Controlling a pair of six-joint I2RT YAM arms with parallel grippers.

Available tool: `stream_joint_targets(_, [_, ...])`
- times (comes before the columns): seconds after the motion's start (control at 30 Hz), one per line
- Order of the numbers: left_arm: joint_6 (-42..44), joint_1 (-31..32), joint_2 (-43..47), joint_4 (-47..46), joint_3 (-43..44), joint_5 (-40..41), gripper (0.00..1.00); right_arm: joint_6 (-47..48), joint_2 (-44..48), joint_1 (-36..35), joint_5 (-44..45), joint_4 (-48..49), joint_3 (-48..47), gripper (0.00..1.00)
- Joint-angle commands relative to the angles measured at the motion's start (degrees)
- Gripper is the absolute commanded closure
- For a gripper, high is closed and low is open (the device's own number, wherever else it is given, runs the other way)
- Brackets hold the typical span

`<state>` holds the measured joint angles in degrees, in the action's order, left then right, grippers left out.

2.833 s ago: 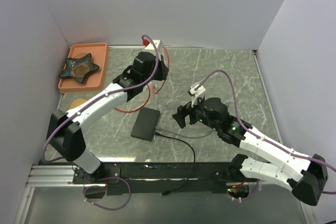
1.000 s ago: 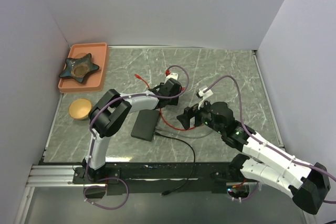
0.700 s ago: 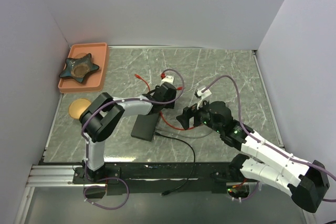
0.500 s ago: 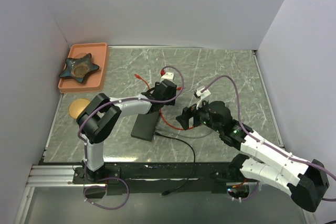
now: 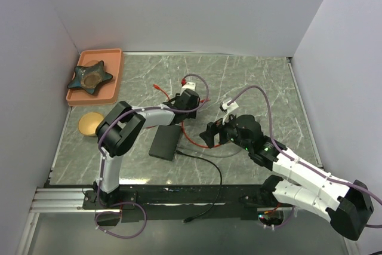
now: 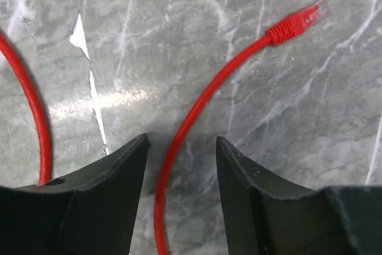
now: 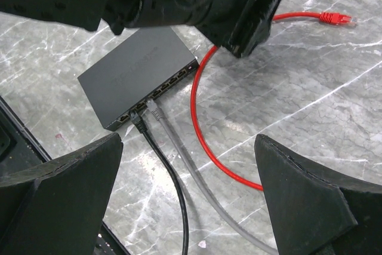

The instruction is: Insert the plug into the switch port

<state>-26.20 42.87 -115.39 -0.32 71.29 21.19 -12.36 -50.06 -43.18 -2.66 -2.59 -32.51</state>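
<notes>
The red cable's plug (image 6: 304,16) lies loose on the marble, also seen in the top view (image 5: 156,88) and the right wrist view (image 7: 334,18). My left gripper (image 6: 182,141) is open and straddles the red cable (image 6: 197,108) some way back from the plug, touching neither side. The flat black switch (image 5: 165,141) lies near the arms. Its row of ports (image 7: 161,91) faces my right gripper (image 7: 188,192), which hangs wide open above the cables. A black cable (image 7: 138,120) and a grey cable (image 7: 154,108) sit in two ports.
An orange tray (image 5: 113,91) with a dark star-shaped dish (image 5: 89,77) stands at the back left. A round golden dish (image 5: 89,123) lies below it. White walls enclose the table. The black cable (image 5: 212,168) runs off the near edge.
My left arm swung from the back by the tray to the table's middle, then edged its wrist slightly left over the red cable. The right gripper crept a little toward the switch, still open.
</notes>
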Motion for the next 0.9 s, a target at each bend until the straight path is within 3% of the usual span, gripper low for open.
stream_joint_targets(0.0, [-0.1, -1.2, -0.4, -1.4, -1.3, -2.7, 0.47, 0.4, -0.8, 0.5, -0.1, 2.4, -0.7, 0.01])
stream_joint_targets(0.1, [0.0, -1.9, -0.4, -2.1, -2.6, -4.8, 0.62, 0.4, -1.7, 0.4, -0.2, 2.4, -0.8, 0.01])
stream_joint_targets(0.2, [-0.4, -2.2, -0.4, -2.7, -3.8, -6.4, 0.83, 0.1, -2.1, 0.5, -0.3, 3.8, -0.6, 0.01])
stream_joint_targets(0.23, [-0.6, -2.3, -0.5, -2.8, -4.0, -6.5, 0.99, -0.1, -2.2, 0.5, -0.6, 4.3, -0.6, 0.01])
stream_joint_targets(0.47, [-4.4, -2.3, 1.2, -5.5, -7.5, -7.0, 0.99, -1.7, -5.0, 2.0, -3.1, 5.5, -2.0, 0.01])
stream_joint_targets(0.7, [-9.7, -2.3, 11.3, -14.3, -16.8, -8.7, 0.99, -4.7, -7.5, 5.8, -8.1, 7.9, -3.4, 0.01])
stream_joint_targets(0.87, [-11.7, -1.7, 17.6, -19.8, -23.5, -9.3, 0.99, -10.7, -12.6, 10.2, -16.8, 12.9, -3.4, 0.01])
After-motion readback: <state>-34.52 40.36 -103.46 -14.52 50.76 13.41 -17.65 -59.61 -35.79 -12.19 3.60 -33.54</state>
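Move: The red cable crosses the left hand's open fingers, about 1 cm ahead, 1 cm to its left and 1 cm below. The cable's near plug lies roughly 3 cm ahead and 5 cm right of that hand, its other plug some 9 cm ahead and 13 cm left. The black switch sits about 13 cm back and 10 cm left. From the right hand the stretch to be gripped is about 14 cm ahead, 8 cm left and 15 cm below. Pinches the red cable a few centimetres behind its plug: the left hand eases about 1 cm forward and left while its half-open fingers shut on it. Keeping hold and staying low, it then draws back about 5 cm and slightly left, towards the switch, rolling left side down. The right hand, wide open, sinks slightly, then edges forward towards the left hand, tipping down. ##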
